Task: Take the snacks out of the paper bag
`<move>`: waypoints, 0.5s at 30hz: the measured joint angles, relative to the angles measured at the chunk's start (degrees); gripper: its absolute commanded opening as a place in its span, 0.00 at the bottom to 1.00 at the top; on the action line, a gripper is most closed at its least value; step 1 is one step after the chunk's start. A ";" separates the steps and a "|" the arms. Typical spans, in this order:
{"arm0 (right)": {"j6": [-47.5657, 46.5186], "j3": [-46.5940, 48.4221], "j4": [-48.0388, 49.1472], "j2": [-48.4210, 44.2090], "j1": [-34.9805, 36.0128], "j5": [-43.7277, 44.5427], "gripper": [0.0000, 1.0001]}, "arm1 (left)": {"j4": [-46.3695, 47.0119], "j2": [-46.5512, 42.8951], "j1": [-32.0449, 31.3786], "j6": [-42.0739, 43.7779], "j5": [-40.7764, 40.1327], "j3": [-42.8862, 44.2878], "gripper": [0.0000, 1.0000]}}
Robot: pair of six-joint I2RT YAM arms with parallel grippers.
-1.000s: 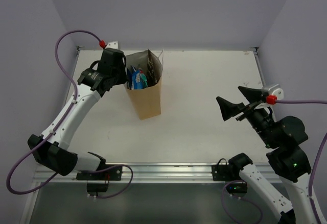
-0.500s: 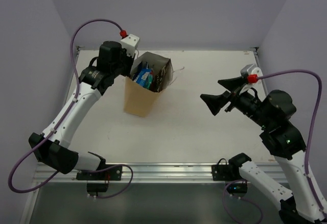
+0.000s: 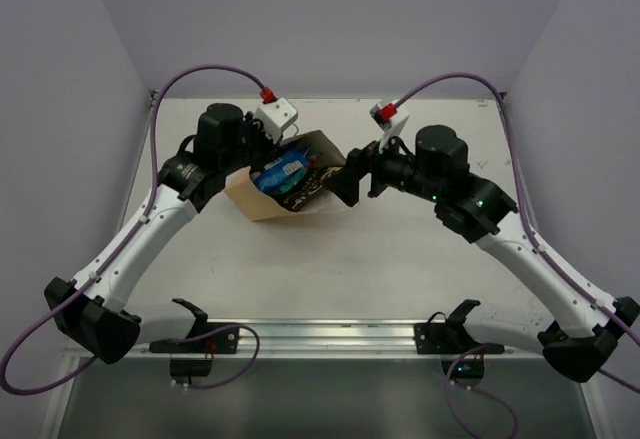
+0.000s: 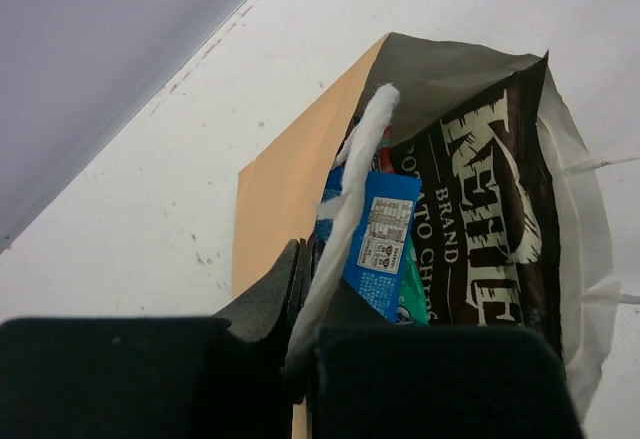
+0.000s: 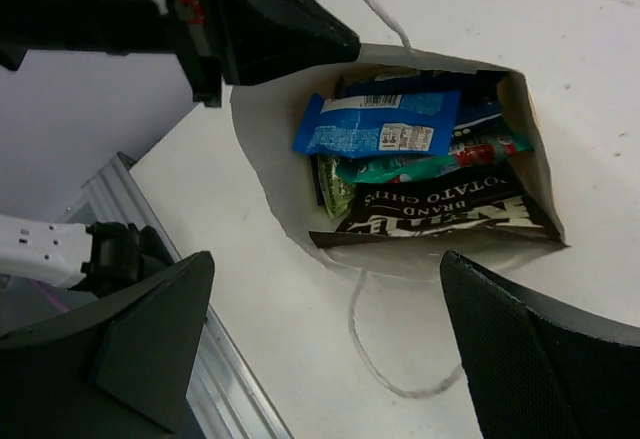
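The paper bag (image 3: 245,199) leans far over to the right, its mouth turned toward my right gripper. My left gripper (image 3: 262,151) is shut on the bag's upper rim (image 4: 350,189), by the white handle. Inside, the snacks lie stacked: a brown chip bag (image 5: 440,214), a teal-white packet (image 5: 430,167), a blue-white packet (image 5: 375,124) and a dark blue chip bag (image 5: 420,84). My right gripper (image 3: 346,177) hovers wide open just in front of the mouth, holding nothing, its fingers (image 5: 150,349) either side of a string handle (image 5: 370,349) sticking out from the bag's rim.
The white table (image 3: 400,259) is walled at the back and both sides. An aluminium rail (image 3: 320,334) runs along its near edge. Purple cables arc above both arms. The two grippers stand close together at the bag.
The bag has tipped from upright over to the right, still held by my left gripper. My right arm has swung from the right side across to the bag's mouth, jaws still open.
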 measured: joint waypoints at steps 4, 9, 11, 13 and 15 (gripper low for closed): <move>5.95 -0.04 2.93 4.87 3.41 3.93 0.91 | 1.86 -4.28 -1.70 -1.09 0.85 -5.31 0.00; 14.03 -2.05 8.28 9.64 4.61 8.04 0.81 | 2.12 -8.02 -3.96 -3.19 1.46 -8.70 0.00; 16.65 -4.31 10.86 10.86 4.76 8.87 0.77 | 2.16 -8.46 -4.09 -4.61 1.49 -8.74 0.00; 19.02 -6.84 13.40 11.96 4.81 9.70 0.74 | 2.19 -8.59 -4.09 -6.14 1.46 -8.74 0.00; 21.03 -9.09 15.17 13.03 4.81 10.08 0.72 | 2.19 -8.59 -4.09 -8.09 1.42 -8.74 0.00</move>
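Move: The black potato-chip bag stands in the tipped paper bag's mouth, about 8 cm to the left of my open right hand, 3 cm ahead and some 12 cm below. The blue packet beside it is about 12 cm left, 5 cm ahead and 12 cm down from that hand. From my left hand, already holding the rope handle, the chip bag is some 7 cm right, 5 cm back and 8 cm below; the blue packet, 3 cm right, 4 cm back and 7 cm lower. I lower my right hand about 10 cm while swinging it left and a little forward into the paper bag's mouth, towards the black chip bag. Its fingers tip down some 20 degrees, turn slightly clockwise and narrow to about three quarters open. My left hand keeps its shut grip on the handle and draws back about 5 cm, easing off near the end. ##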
